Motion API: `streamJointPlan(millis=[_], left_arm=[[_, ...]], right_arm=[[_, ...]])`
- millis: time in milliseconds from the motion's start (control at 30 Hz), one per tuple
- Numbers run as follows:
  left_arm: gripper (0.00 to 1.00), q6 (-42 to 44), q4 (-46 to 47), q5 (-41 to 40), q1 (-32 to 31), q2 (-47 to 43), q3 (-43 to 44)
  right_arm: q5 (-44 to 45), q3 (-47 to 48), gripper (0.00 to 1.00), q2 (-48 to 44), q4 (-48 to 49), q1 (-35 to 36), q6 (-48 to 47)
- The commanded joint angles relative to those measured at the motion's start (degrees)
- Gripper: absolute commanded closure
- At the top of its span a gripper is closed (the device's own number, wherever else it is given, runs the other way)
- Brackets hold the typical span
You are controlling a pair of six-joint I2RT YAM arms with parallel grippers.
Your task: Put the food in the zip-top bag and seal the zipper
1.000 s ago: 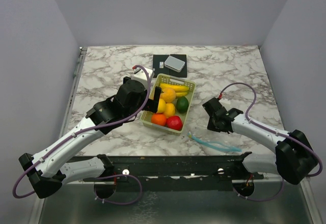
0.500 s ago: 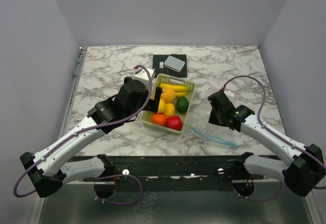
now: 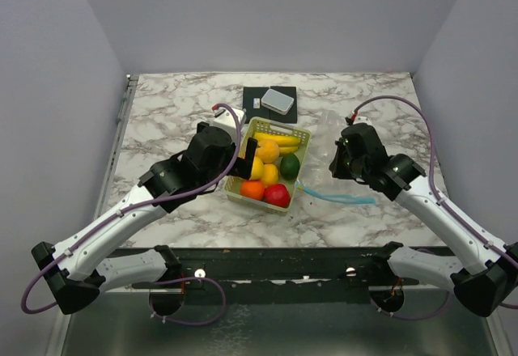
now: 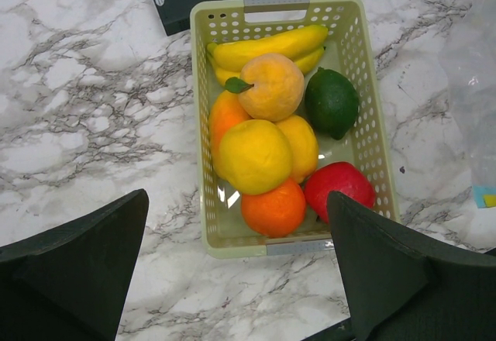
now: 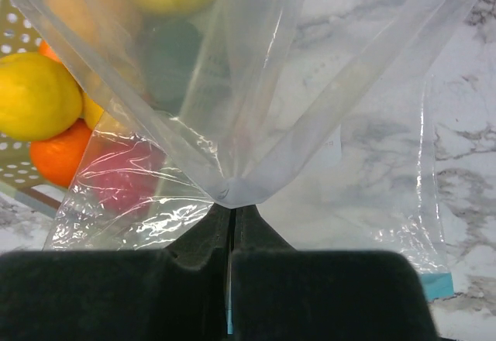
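Observation:
The food, toy fruits, fills the pale slotted basket: banana, peach-coloured orange, dark green one, lemons, orange, red apple. My left gripper is open and empty, hovering over the basket's left side; it also shows in the top view. My right gripper is shut on a fold of the clear zip-top bag, held off the table right of the basket. Its light blue zipper hangs lowest, beside the apple.
A black pad with a grey box lies behind the basket. A small white object sits by the left arm's wrist. A black rail runs along the near table edge. Walls close the left, right and back sides.
My right gripper has risen and moved back with the bag, carrying the blue zipper from near the front edge to beside the basket. The left arm has not moved.

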Motion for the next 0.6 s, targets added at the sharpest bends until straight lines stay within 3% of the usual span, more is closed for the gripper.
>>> streamJointPlan(millis=[0,567], left_arm=[[0.01,-0.28,-0.66,-1.12,-0.09,-1.93,2.01],[0.01,-4.02,-8.43,-6.23,-0.08,-7.31,2.63]], right_arm=[[-3.97,4.7,0.99,1.62,-1.24,0.95,-7.32],[0.13,21.74,0.99,17.24,0.1,15.26,-22.26]])
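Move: The right hand, pinching the zip-top bag, has the middle of the fruit basket about 15 cm to its left, 9 cm ahead and 13 cm below. In the basket, the avocado lies about 9 cm left and 8 cm ahead of this hand, the red fruit some 13 cm left and roughly level with it. From the open left hand, the basket's middle is about 10 cm right, 2 cm ahead and 20 cm below. Right hand carries the pinched bag about 10 cm left, rising 5, towards the basket; left hand edges away. ##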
